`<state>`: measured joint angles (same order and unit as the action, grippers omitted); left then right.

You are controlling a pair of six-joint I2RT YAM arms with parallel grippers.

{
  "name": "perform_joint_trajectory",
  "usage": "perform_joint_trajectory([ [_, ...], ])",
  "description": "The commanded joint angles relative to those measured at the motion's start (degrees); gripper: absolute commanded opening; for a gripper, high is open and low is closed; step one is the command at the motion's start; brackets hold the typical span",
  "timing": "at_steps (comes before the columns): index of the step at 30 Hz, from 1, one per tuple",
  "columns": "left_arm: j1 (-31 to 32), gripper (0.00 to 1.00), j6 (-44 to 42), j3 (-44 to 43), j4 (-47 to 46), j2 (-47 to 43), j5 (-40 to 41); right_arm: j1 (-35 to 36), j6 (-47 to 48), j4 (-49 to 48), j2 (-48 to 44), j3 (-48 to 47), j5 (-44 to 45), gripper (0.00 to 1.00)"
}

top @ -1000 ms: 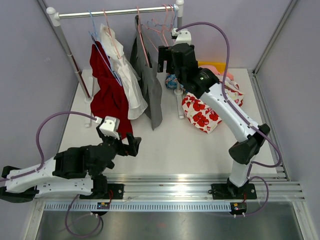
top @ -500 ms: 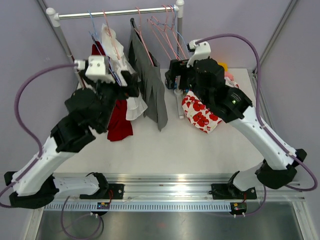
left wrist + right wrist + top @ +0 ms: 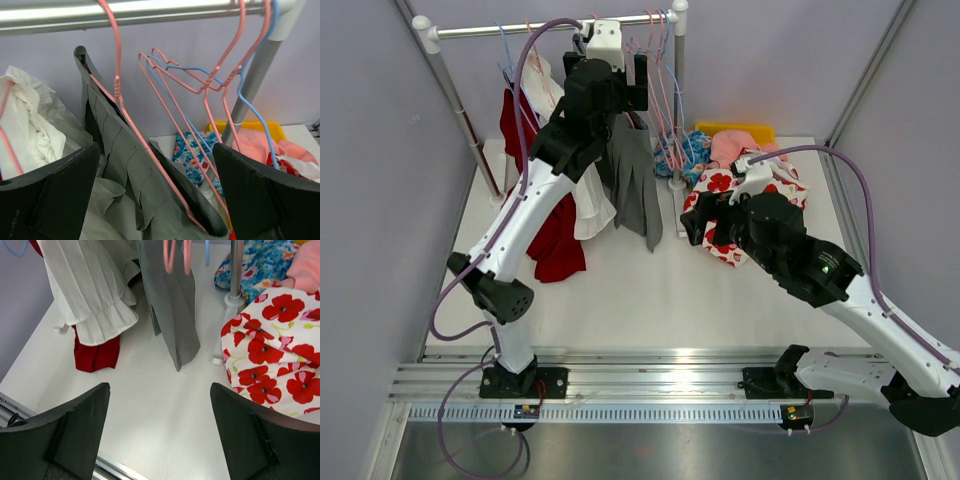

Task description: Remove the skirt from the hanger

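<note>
The grey skirt (image 3: 636,190) hangs from a pink hanger (image 3: 118,86) on the rail. My left gripper (image 3: 632,95) is raised to the rail and stands open. In the left wrist view the skirt's waistband (image 3: 135,185) and the hanger's sloping arm lie between the two fingers of the left gripper (image 3: 156,148), and neither finger touches them. My right gripper (image 3: 705,228) is open and empty, high over the table to the right of the skirt. In the right wrist view the skirt's hem (image 3: 172,305) hangs ahead of the right gripper (image 3: 160,390).
A white pleated garment (image 3: 582,190) and a red one (image 3: 552,240) hang left of the skirt. Empty pink and blue hangers (image 3: 205,85) hang to its right by the rack post (image 3: 678,120). A poppy-print cloth (image 3: 730,220) and other clothes lie at the back right.
My left arm has risen from the front left of the table up to the rail at the skirt. My right arm has drawn back from the rail and down towards the table.
</note>
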<state>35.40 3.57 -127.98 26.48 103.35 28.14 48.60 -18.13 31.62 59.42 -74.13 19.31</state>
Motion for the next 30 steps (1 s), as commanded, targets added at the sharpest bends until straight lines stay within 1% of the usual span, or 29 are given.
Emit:
perform_joint_trajectory([
  [1,-2.08,0.99,0.99,-5.43,-1.87,2.02,-1.34,0.44,-2.35,-0.42,-4.39,2.40,-1.38,0.88],
  [7,-5.16,0.99,3.01,-5.53,-3.54,5.28,-1.07,0.53,-2.08,3.01,-8.00,5.83,-0.77,0.88],
  [14,-7.53,0.98,4.51,-5.70,-5.38,8.18,-3.62,0.44,-1.47,3.63,-9.23,7.85,0.11,0.89],
  [16,-7.97,0.95,4.86,-5.87,-5.91,9.23,-4.23,0.44,-1.38,3.72,-8.88,8.03,0.64,0.89],
  [19,-8.59,0.83,5.30,-6.31,-6.26,10.20,-5.55,0.44,-1.38,3.45,-8.79,8.65,0.99,0.89],
  [21,-8.85,0.80,5.57,-6.40,-6.44,10.91,-6.16,0.44,-1.38,3.10,-8.71,9.00,1.34,0.88],
  [22,-9.03,0.77,5.57,-6.40,-6.44,10.99,-6.43,0.44,-1.38,3.10,-8.53,9.09,1.34,0.88],
  [23,-9.12,0.74,5.57,-6.49,-6.35,11.26,-6.61,0.44,-1.38,3.01,-8.62,9.26,1.52,0.88],
  [24,-9.12,0.66,5.57,-6.49,-6.44,11.26,-6.69,0.44,-1.38,2.93,-8.53,9.35,1.61,0.88],
  [25,-9.21,0.58,5.57,-6.40,-6.44,11.26,-6.70,0.44,-1.38,2.84,-8.44,9.53,1.69,0.88],
  [26,-9.29,0.39,5.48,-6.40,-6.35,11.17,-6.70,0.44,-1.47,2.75,-8.27,9.62,1.61,0.88],
  [28,-9.29,0.27,5.57,-6.14,-6.53,10.56,-6.17,0.44,-1.47,2.58,-7.83,9.70,1.26,0.88],
  [29,-9.29,0.15,5.57,-6.14,-6.79,10.29,-6.17,0.44,-1.56,2.57,-7.65,9.70,0.65,0.88],
  [30,-9.29,0.09,5.57,-6.14,-6.88,10.03,-6.17,0.53,-1.47,2.31,-7.48,9.70,0.12,0.88],
])
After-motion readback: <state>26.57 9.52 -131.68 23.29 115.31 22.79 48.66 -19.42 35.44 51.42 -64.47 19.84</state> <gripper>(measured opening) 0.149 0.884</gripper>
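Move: The pink hanger's neck above the grey skirt is about 9 cm ahead of the left hand, 2 cm left and 7 cm below. The white garment hangs some 11 cm left and 8 cm ahead, about 25 cm lower; the empty hangers are roughly 8 cm right and 9 cm ahead, some 8 cm lower. From the right hand the same neck is about 30 cm ahead, 18 cm left, 6 cm above. Left hand reaches 9 cm forward, 7 down, and pinches the skirt hanger near its neck; right sinks 5 cm. ##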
